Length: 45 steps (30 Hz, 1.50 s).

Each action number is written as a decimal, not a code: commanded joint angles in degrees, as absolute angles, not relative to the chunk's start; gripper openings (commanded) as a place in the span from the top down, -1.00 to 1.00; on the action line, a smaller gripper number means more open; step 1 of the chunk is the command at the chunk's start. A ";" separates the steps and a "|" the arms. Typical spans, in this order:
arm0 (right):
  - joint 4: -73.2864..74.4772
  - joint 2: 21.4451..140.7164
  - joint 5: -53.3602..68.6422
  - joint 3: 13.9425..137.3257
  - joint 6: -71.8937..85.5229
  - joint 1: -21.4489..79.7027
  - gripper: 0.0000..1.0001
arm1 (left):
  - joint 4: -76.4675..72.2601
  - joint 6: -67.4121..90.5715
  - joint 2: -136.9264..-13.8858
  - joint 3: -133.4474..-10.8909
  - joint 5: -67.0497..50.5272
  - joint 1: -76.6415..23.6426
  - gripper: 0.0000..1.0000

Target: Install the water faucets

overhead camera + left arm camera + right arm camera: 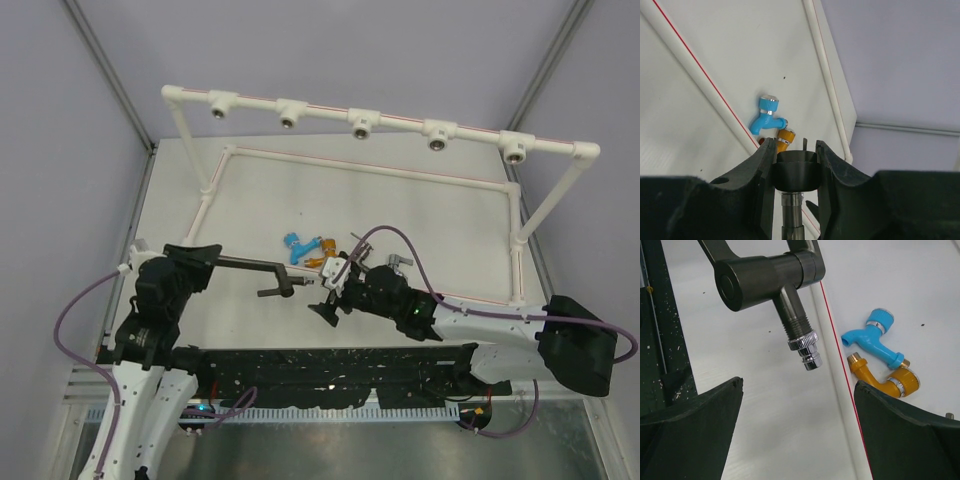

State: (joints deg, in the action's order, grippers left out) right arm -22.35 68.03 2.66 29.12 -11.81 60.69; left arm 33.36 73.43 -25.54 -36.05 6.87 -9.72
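My left gripper (212,258) is shut on the round end of the large dark-grey faucet (262,268), holding its long arm level above the table and pointing right. In the left wrist view the jaws (796,150) clamp its black cap (796,172). My right gripper (325,292) stands open just right of the faucet's head. In the right wrist view that head (765,277) and its chrome nozzle (807,352) hang above the gap between the fingers (799,385), untouched. The blue faucet (293,243) (875,337) and the orange faucet (322,250) (885,377) lie together on the table. A chrome faucet (396,262) lies further right.
The white pipe frame (330,108) stands at the back, with several brass-lined sockets (287,121) facing forward. Its lower white pipe with a red stripe (835,365) runs along the table beside the small faucets. A black rail (330,370) crosses the near edge.
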 commanded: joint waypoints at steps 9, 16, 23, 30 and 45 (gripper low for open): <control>-35.25 76.29 6.94 34.98 -16.08 61.00 -0.66 | 31.55 80.42 -22.77 -39.11 2.90 -9.40 1.00; -32.87 76.64 8.17 35.95 -17.49 61.08 -0.36 | 29.80 81.04 -23.29 -38.58 0.35 -9.40 1.00; -29.71 76.55 7.21 36.12 -18.02 61.00 0.22 | 30.06 79.37 -22.59 -39.63 2.63 -9.40 1.00; -30.67 77.87 3.16 32.35 -13.81 58.98 0.33 | 34.89 70.94 -24.52 -47.19 9.66 -8.27 1.00; -34.19 86.66 4.75 31.29 -6.50 54.40 0.46 | 28.65 56.52 -34.88 -53.00 -10.26 9.91 1.00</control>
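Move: The open right hand faces the threaded stub of the long grey faucet held by the left hand. The stub is about 4 cm to its left, 2 cm ahead and 1 cm lower, and the faucet's lever is some 10 cm left and 1 cm ahead. On the table, roughly 13 cm below, the yellow faucet lies 18 cm ahead and 1 cm right, the blue one 20 cm ahead and 4 cm left. From the left hand the stub is about 19 cm right, 3 cm back and 9 cm lower. The right hand slides about 4 cm to its left, straight onto the threaded stub, and closes its wide-open fingers around it while the left hand keeps its grip on the far end of the long pipe, easing about 1 cm back and right and tilting its right side up slightly. With the stub pinched, the right hand carries on some 2 cm left and 2 cm forward, rising a little and then sinking again, as the left hand lifts about 3 cm, then sinks by 2 cm and comes forward 2 cm. ##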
